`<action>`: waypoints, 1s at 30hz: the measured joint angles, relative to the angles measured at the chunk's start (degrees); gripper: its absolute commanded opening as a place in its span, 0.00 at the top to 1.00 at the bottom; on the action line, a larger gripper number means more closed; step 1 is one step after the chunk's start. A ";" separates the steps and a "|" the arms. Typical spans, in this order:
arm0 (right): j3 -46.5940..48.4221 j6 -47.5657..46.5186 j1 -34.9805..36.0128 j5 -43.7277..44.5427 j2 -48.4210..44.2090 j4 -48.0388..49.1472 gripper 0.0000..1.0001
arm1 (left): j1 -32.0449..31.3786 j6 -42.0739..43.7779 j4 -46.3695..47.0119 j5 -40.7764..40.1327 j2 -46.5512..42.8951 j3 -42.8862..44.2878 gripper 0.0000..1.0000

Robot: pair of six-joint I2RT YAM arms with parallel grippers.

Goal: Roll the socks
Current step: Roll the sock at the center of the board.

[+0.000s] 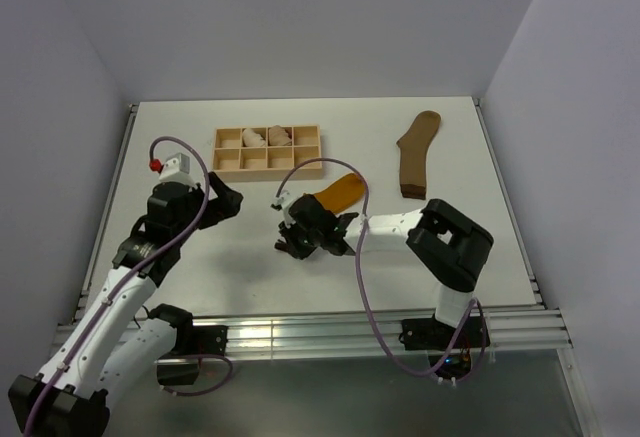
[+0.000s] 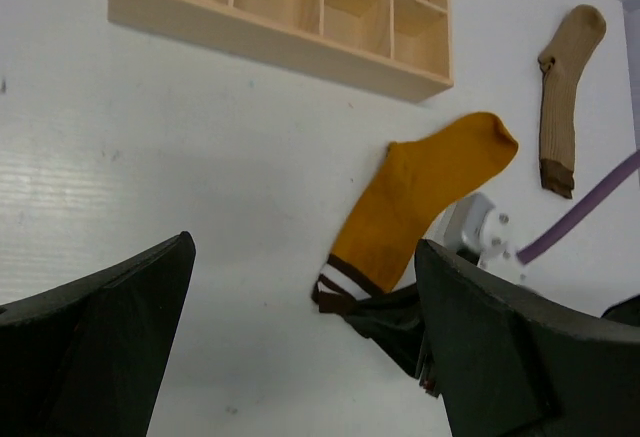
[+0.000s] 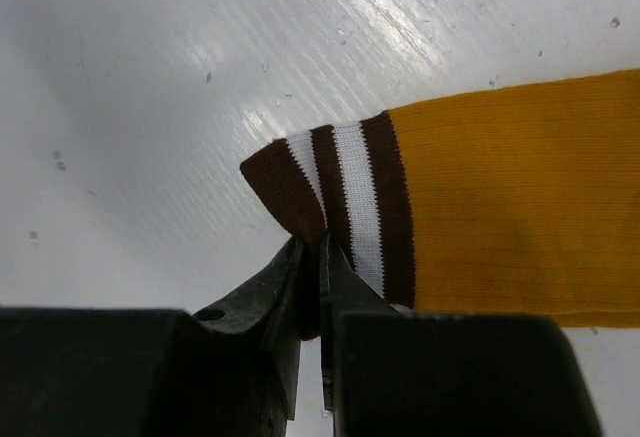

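The mustard-orange sock (image 1: 338, 193) (image 2: 420, 202) (image 3: 510, 207) lies flat at mid-table, its white-and-brown striped cuff (image 3: 335, 202) pointing toward the left arm. My right gripper (image 1: 292, 235) (image 2: 365, 307) (image 3: 320, 252) is shut on the near corner of that cuff, which bunches between the two fingers. The olive-brown sock (image 1: 415, 154) (image 2: 565, 97) lies flat at the far right, its dark cuff toward the near side. My left gripper (image 1: 228, 200) (image 2: 300, 337) hovers open to the left of the orange sock, with nothing between its fingers.
A wooden compartment tray (image 1: 268, 150) (image 2: 280, 17) stands at the back, left of centre, holding pale rolled bundles (image 1: 265, 138) in its rear cells. A purple cable (image 1: 358, 257) loops over the right arm. The metal rail (image 1: 300, 332) runs along the near edge.
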 measured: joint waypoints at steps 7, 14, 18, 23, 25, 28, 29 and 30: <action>0.00 6.84 -8.11 -14.40 0.79 0.15 0.98 | -2.19 -5.70 3.72 3.26 -0.15 -7.80 0.06; 0.02 13.49 -14.38 -27.85 4.22 2.47 1.00 | -7.19 -9.66 8.35 3.91 0.37 -12.46 0.08; 0.50 16.85 -16.22 -33.09 5.86 2.73 1.00 | -10.38 -11.13 12.20 3.80 2.34 -13.68 0.12; 1.62 21.92 -18.08 -39.17 9.55 4.17 1.00 | -14.71 -12.59 17.70 2.80 6.12 -15.76 0.16; 2.21 23.47 -18.88 -41.07 10.64 4.22 1.00 | -16.90 -12.76 19.34 1.73 8.24 -16.13 0.22; 2.75 25.31 -19.56 -42.60 11.65 4.26 1.00 | -19.32 -13.18 21.46 0.55 10.97 -16.17 0.28; 2.78 26.01 -19.74 -42.93 11.87 4.26 1.00 | -20.09 -13.60 22.53 0.20 12.04 -16.22 0.30; 2.80 26.58 -19.89 -43.23 12.04 4.31 1.00 | -20.61 -13.84 23.47 0.04 12.87 -16.35 0.32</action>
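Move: From the left hand, open and empty, the orange sock's cuff lies about 13 cm right, 5 cm back and 18 cm below; the wooden box is some 21 cm ahead and 6 cm right, also about 18 cm down. The right hand already pinches that cuff at its fingertips. From the right hand, the orange sock's leg is centred about 9 cm ahead and 8 cm right, 1 cm lower. Rightward and down, with a lesser drift back, the left hand travels about 15 cm towards the pinched cuff, its wrist turning slightly clockwise and its wide-open fingers closing partway. The right hand keeps its pinch nearly in place, shifting only a couple of centimetres, while its wrist twists some 50 degrees, bringing the fingers round from forward-left to nearly straight left, still slanting down. ##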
